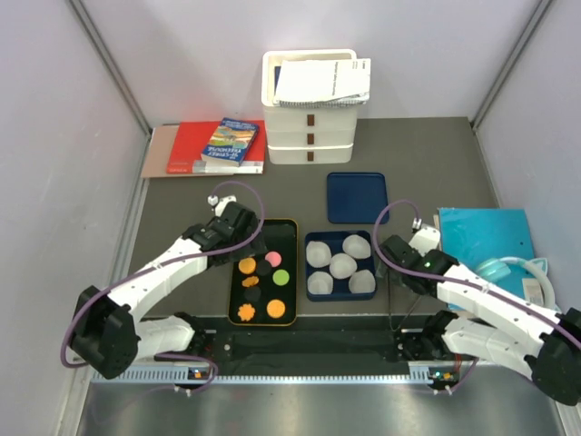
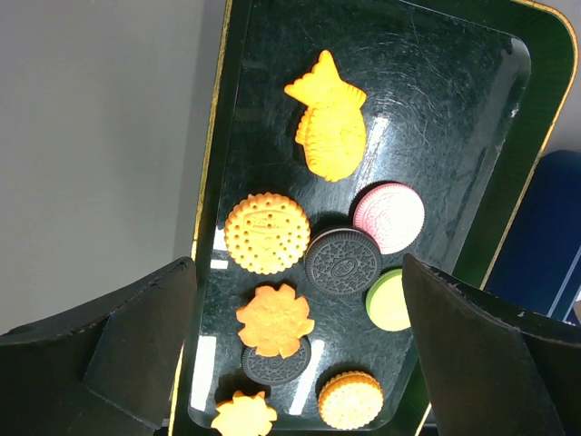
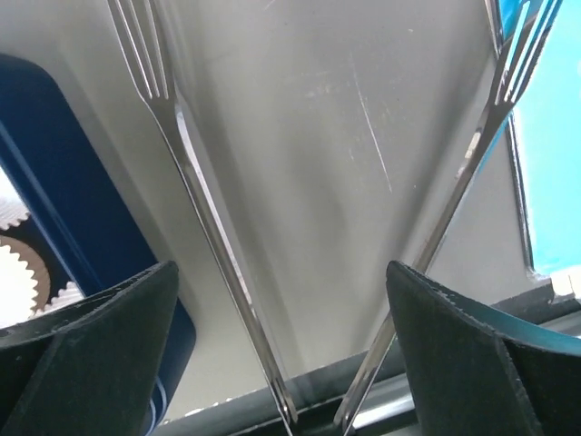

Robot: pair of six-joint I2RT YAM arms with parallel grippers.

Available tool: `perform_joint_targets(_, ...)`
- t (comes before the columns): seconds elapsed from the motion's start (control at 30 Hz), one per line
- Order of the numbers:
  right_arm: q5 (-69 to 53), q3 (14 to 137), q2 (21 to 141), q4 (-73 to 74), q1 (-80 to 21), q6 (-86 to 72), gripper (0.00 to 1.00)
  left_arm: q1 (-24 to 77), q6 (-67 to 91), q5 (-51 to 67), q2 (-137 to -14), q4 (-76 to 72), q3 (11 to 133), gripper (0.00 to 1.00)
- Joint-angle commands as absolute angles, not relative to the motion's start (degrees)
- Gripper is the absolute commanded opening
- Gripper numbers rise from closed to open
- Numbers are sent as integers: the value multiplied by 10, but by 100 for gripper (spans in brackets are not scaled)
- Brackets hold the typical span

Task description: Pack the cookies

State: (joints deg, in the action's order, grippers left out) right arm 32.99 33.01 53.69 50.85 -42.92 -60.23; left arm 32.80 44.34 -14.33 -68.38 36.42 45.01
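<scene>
Several cookies lie on a black gold-rimmed tray (image 1: pixel 289 231): an orange fish shape (image 2: pixel 329 127), a round orange one (image 2: pixel 267 232), a black one (image 2: pixel 341 262), a pink one (image 2: pixel 388 217), a green one (image 2: pixel 390 300) and an orange flower (image 2: pixel 274 320) resting on another black cookie. My left gripper (image 2: pixel 300 350) hovers open over the tray's far half (image 1: pixel 243 238) with nothing between its fingers. The right gripper (image 3: pixel 290 363) is open beside the blue box (image 1: pixel 313 245). Its fingers straddle a pair of metal tongs (image 3: pixel 204 218) without pressing on them.
The blue box holds several white pleated paper cups (image 1: pixel 342 265). Its blue lid (image 1: pixel 357 197) lies behind it. A teal folder (image 1: pixel 481 236) is at the right, and books (image 1: pixel 218 145) and a white stacked container (image 1: pixel 309 109) are at the back.
</scene>
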Motion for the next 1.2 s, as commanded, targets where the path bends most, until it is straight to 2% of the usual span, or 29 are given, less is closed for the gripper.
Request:
perform_joint_targets(0.0,338,328,563,468,-432,-606,91,330,457,-137,-662,340,444,99)
perform_joint_targets(0.13,331,326,603,439,-431,-599,72,330,460,-128,-663,338,439,99)
perform_joint_targets(0.27,319,323,642,410,-432,-594,60,330,460,-125,-663,338,432,99)
perform_joint_targets(0.33,316,322,666,397,-431,-596,48,330,459,-124,-660,337,427,99)
perform_joint_targets(0.37,316,322,673,396,-431,-598,46,331,460,-123,-659,337,425,99)
perform_joint_targets(0.43,315,323,693,388,-431,-599,32,331,459,-123,-655,336,422,99)
perform_joint_targets(0.47,315,323,699,386,-431,-599,30,331,458,-121,-654,335,420,99)
perform_joint_targets(0.53,312,325,714,382,-429,-600,15,330,458,-119,-652,332,417,99)
perform_joint_targets(0.6,314,336,720,387,-426,-600,12,330,457,-118,-652,331,417,99)
perform_joint_targets(0.67,323,346,722,402,-426,-599,0,331,457,-117,-654,330,416,99)
perform_joint_targets(1.17,478,545,725,530,-408,-484,0,331,447,-119,-653,322,413,99)
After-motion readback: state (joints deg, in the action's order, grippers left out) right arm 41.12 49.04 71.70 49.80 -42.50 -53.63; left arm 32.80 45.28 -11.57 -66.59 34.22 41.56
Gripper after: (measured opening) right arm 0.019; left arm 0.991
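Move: About 2 cm to the left of the open right hand, 1 cm ahead and 5 cm below, lies the left arm of the fork-ended tongs. The tongs' right arm is some 4 cm to the hand's right, about 1 cm ahead. The blue cookie box is centred about 15 cm left and 5 cm ahead; the light-blue sheet roughly 21 cm right and 11 cm ahead. From the left hand, the tongs' left arm lies some 36 cm right and 5 cm back. Sinking about 4.5 cm while easing a little forward and left, the right hand shuts its wide-open fingers and pinches the tongs by their left arm only, leaving the right arm outside the grip. With the fingers kept shut it then climbs quickly, some 8 cm from its lowest point, and pushes forward about 5 cm, its left side dipping slightly. ##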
